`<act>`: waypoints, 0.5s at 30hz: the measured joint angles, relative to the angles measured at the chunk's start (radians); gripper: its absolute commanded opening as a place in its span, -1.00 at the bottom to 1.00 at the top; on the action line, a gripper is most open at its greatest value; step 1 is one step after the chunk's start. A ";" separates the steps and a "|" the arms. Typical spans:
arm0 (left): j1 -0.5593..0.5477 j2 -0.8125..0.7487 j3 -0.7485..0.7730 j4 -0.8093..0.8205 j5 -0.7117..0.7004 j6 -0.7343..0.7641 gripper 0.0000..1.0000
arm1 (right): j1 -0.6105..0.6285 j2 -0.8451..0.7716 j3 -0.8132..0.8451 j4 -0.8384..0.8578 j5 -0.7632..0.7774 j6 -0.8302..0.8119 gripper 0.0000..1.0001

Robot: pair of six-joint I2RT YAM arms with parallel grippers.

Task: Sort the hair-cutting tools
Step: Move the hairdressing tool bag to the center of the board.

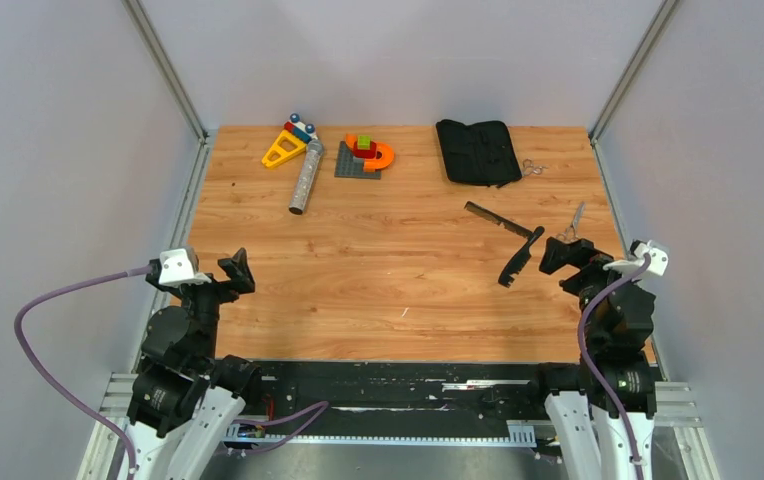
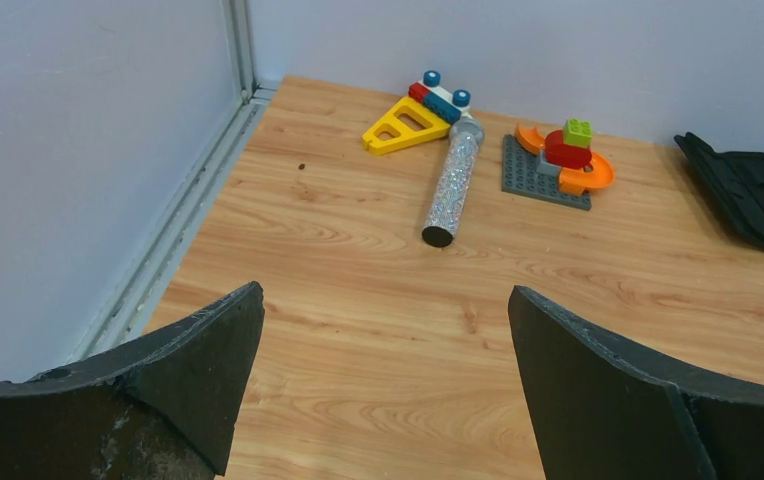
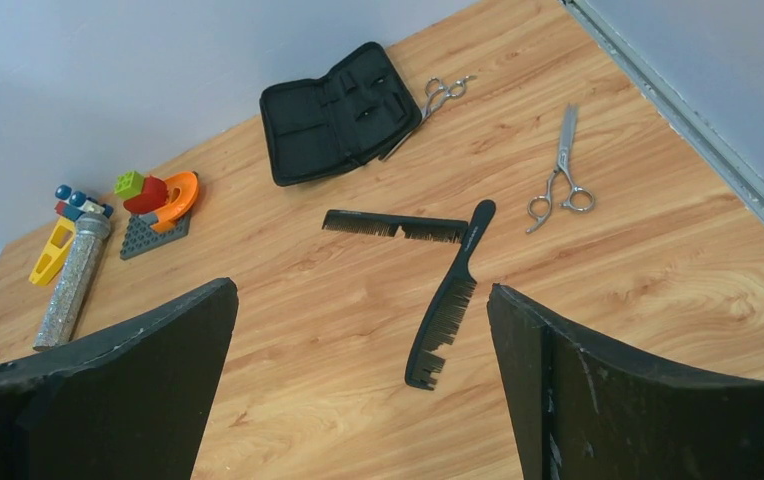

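The hair-cutting tools lie at the right side of the table. A long straight black comb (image 3: 395,226) (image 1: 498,218) touches the handle tip of a black handled comb (image 3: 450,300) (image 1: 520,258). Silver scissors (image 3: 561,175) (image 1: 571,225) rest near the right rail. A second, smaller pair of scissors (image 3: 438,95) (image 1: 531,168) lies against an open black pouch (image 3: 338,115) (image 1: 474,152). My right gripper (image 3: 363,290) (image 1: 561,256) hangs open just in front of the handled comb, holding nothing. My left gripper (image 2: 386,292) (image 1: 237,272) is open and empty over bare wood at the near left.
A glittery grey cylinder (image 2: 453,185) (image 1: 305,178) lies at the back left beside a yellow toy piece (image 2: 405,122). A grey block plate with orange, red and green pieces (image 2: 548,170) (image 1: 363,155) stands to its right. Metal rails and walls border both sides.
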 measured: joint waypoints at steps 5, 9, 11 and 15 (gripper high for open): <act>0.000 0.000 0.000 0.000 -0.004 0.000 1.00 | 0.000 0.058 0.006 -0.002 -0.019 0.004 1.00; 0.000 0.003 0.000 0.000 -0.004 0.000 1.00 | 0.000 0.153 0.035 -0.002 -0.061 0.003 1.00; 0.000 0.010 0.000 0.000 -0.004 0.000 1.00 | 0.000 0.216 0.055 0.000 -0.082 0.003 1.00; 0.000 0.028 0.000 0.000 -0.004 0.000 1.00 | 0.000 0.354 0.104 -0.002 -0.142 0.003 1.00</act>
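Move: From the right hand, the hairdressing tool bag lies on the board about 47 cm ahead, some 5 cm left and roughly 27 cm below. On the way to it lie the handled comb, about 16 cm ahead and 2 cm right, and the narrow comb, 27 cm ahead and 2 cm left. The larger scissors are 26 cm ahead and 15 cm right. From the left hand, the bag is about 50 cm ahead, 53 cm right. Reach the right gripper out towards the tool bag at a quickening pace: forward about 4.5 cm, sinking and drifting left as you go, still high above the combs. Tip the fingers down some 15 degrees and swing them slightly counter-clockwise, keeping them wide open and touching nothing. ##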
